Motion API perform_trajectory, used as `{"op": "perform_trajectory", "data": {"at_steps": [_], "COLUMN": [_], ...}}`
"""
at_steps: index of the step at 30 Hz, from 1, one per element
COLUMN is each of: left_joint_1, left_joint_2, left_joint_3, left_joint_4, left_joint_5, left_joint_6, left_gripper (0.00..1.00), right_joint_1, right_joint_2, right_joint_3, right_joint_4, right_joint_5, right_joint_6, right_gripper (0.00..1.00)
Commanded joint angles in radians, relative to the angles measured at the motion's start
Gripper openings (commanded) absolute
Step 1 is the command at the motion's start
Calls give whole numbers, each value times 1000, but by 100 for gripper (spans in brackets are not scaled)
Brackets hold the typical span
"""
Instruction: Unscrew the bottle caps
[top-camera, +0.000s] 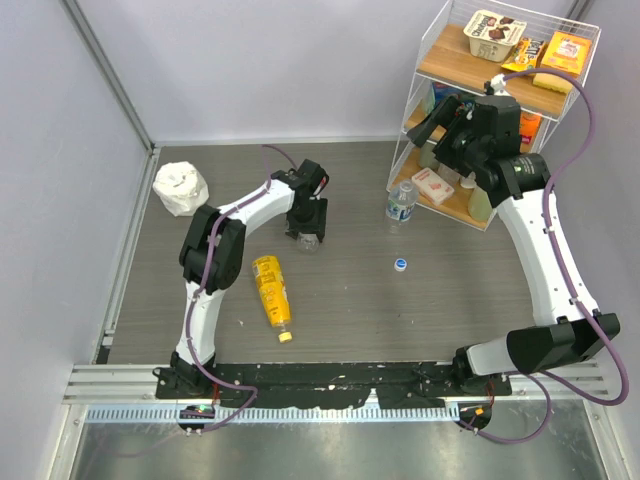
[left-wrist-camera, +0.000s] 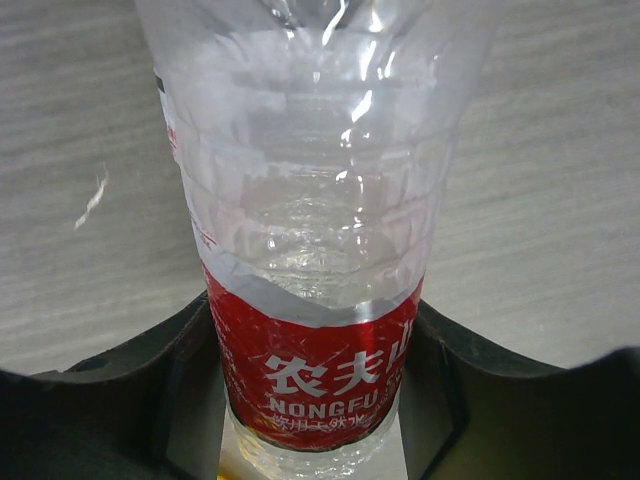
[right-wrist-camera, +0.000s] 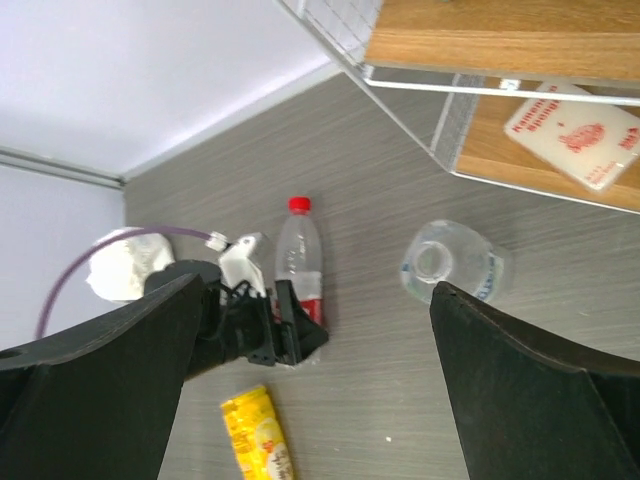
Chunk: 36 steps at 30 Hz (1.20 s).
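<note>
My left gripper (top-camera: 307, 222) (left-wrist-camera: 315, 390) is shut on the red label of the tall clear bottle (left-wrist-camera: 310, 250) (right-wrist-camera: 300, 275), which seems to lie on the table. Its red cap (right-wrist-camera: 299, 205) is on and points at the far wall; my arm hides it in the top view. The small clear bottle (top-camera: 401, 204) (right-wrist-camera: 450, 262) stands upright with an open mouth. Its pale blue-white cap (top-camera: 400, 264) lies on the table in front of it. The yellow bottle (top-camera: 270, 290) (right-wrist-camera: 255, 435) lies flat with its yellow cap (top-camera: 285, 337) on. My right gripper (top-camera: 447, 132) (right-wrist-camera: 315, 282) is open and empty, high beside the shelf.
A white wire shelf (top-camera: 500, 100) (right-wrist-camera: 480, 85) with wooden boards and snack boxes stands at the back right. A crumpled white wad (top-camera: 180, 188) (right-wrist-camera: 125, 265) lies at the back left. Walls close the table at the back and left.
</note>
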Motion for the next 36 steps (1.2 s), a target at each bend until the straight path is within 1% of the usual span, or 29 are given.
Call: {"op": "perform_trajectory", "data": {"at_steps": [1, 2, 5, 9, 10, 11, 12, 13, 14, 15, 16, 17, 19, 21, 23, 24, 29, 33, 35, 36], "left_joint_1": [2, 2, 0, -13, -26, -38, -53, -65, -78, -93, -102, -113, -127, -132, -135, -136, -139, -148, -152, -153], "left_joint_2": [-176, -206, -323, -461, -493, -532, -561, -598, -634, -671, -702, -727, -765, -793, -814, -822, -831, -828, -830, -831], "left_joint_3": [-59, -75, -146, -214, -224, -235, -246, -253, -264, -272, -277, -280, -277, -274, -264, -258, -247, -244, -246, -246], "left_joint_4": [81, 88, 111, 114, 112, 109, 104, 103, 104, 104, 101, 94, 60, 29, 3, -6, -34, -35, -38, -40], "left_joint_5": [69, 83, 112, 170, 176, 178, 176, 178, 179, 181, 178, 175, 163, 156, 144, 140, 136, 132, 127, 124], "left_joint_6": [77, 91, 111, 124, 129, 132, 134, 131, 123, 112, 105, 97, 89, 80, 75, 74, 71, 80, 82, 83], "left_gripper": [53, 53, 53, 53, 53, 53, 53, 53, 53, 53, 52, 52, 51, 51, 50, 50, 49, 48, 47, 47], "right_joint_1": [-8, -8, -7, -2, 2, 15, 25, 50, 70, 103, 125, 163, 202, 223, 240, 252, 294, 315, 317, 317], "right_joint_2": [0, 16, 80, 154, 166, 207, 228, 279, 310, 358, 384, 427, 461, 464, 450, 443, 441, 436, 435, 436], "right_joint_3": [56, 69, 127, 236, 291, 323, 406, 444, 542, 584, 672, 716, 779, 778, 735, 710, 696, 655, 641, 643], "right_joint_4": [36, 25, -25, -92, -104, -156, -182, -237, -273, -320, -345, -377, -382, -371, -342, -329, -318, -302, -293, -293], "right_joint_5": [-115, -175, -259, -312, -318, -324, -329, -336, -335, -329, -324, -311, -304, -284, -283, -284, -281, -277, -277, -275], "right_joint_6": [109, 121, 138, 136, 137, 138, 135, 130, 127, 127, 130, 146, 184, 225, 254, 261, 267, 268, 276, 281], "right_gripper": [100, 100, 100, 100, 100, 100, 100, 100, 100, 100, 100, 100, 100, 100, 98, 97, 91, 81, 72, 69]}}
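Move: The left gripper already pinches the lying red-capped bottle by its label, low at the table; its red cap is about 12 cm ahead and 2 cm right. The right gripper hangs some 24 cm right, 1 cm ahead and 33 cm above; from it the cap is about 11 cm ahead, 22 cm left, 32 cm below. From the left hand, the yellow bottle lies 19 cm back, 9 cm left; the open clear bottle stands 18 cm right, level with it. Keep the left grip on the label and lift the red-capped bottle about 23 cm while drawing it back some 13 cm, tilting the cap end up. Sweep the open right gripper about 20 cm left towards the rising cap, turning it some 25 degrees counter-clockwise and tipping it down; rise slightly, then ease lower and start closing the fingers around the cap. ##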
